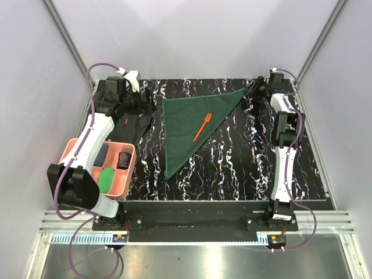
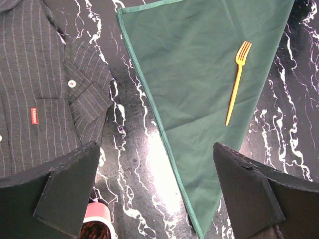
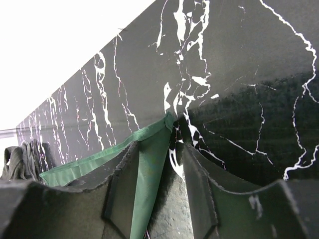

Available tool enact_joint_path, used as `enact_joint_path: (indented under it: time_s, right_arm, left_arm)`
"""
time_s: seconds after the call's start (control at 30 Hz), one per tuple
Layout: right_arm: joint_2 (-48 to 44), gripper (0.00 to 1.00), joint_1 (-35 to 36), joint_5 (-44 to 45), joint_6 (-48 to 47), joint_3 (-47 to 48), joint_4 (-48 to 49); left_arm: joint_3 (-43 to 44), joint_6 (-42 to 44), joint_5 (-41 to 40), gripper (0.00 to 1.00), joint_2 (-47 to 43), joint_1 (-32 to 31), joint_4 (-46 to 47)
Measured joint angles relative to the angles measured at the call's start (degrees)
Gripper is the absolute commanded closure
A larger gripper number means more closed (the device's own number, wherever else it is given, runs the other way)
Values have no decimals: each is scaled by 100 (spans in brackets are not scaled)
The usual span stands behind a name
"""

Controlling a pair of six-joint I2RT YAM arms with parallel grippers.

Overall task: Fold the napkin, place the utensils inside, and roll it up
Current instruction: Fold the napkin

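The dark green napkin lies folded into a triangle in the middle of the table, one point toward the near edge and one toward the far right. The orange-red fork lies on it near the long folded edge. My right gripper sits low at the napkin's far right corner. Its jaws are apart, with the corner resting between them against the left finger. My left gripper is open and empty above the table, left of the napkin and fork.
A dark pinstriped shirt lies bunched at the far left, also in the left wrist view. A pink tray holding dark items and a green one stands at the near left. White walls enclose the table.
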Motion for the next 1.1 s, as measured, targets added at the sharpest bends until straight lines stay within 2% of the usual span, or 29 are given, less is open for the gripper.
enact_joint_path:
  time_s: [0.53, 0.87, 0.97, 1.1]
  right_arm:
    - [640, 62, 0, 4, 26, 1283, -835]
    - [925, 73, 0, 0, 120, 1816, -1200]
    - [994, 79, 0, -9, 162, 1923, -1259]
    - [1049, 92, -2, -4, 227, 1998, -1307]
  left_arm:
    - [-81, -72, 295, 1, 0, 203, 48]
    - [-83, -114, 433, 1, 0, 293, 52]
    - [-85, -118, 463, 1, 0, 315, 52]
    - [-116, -131, 501, 1, 0, 345, 85]
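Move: The napkin's far-right corner lies almost at the right fingertips, about 1 cm ahead and 2 cm below, sideways level with the hand. The fork on the napkin is roughly 18 cm back and 22 cm left of that hand, and the napkin's far-left corner some 5 cm back and 44 cm left, both a couple of centimetres lower. From the idle left hand, the far-right corner is about 25 cm ahead, 48 cm right and 20 cm down. Right hand eases about 1 cm forward and down, its half-open fingers nearly closing around the napkin's far-right corner. ##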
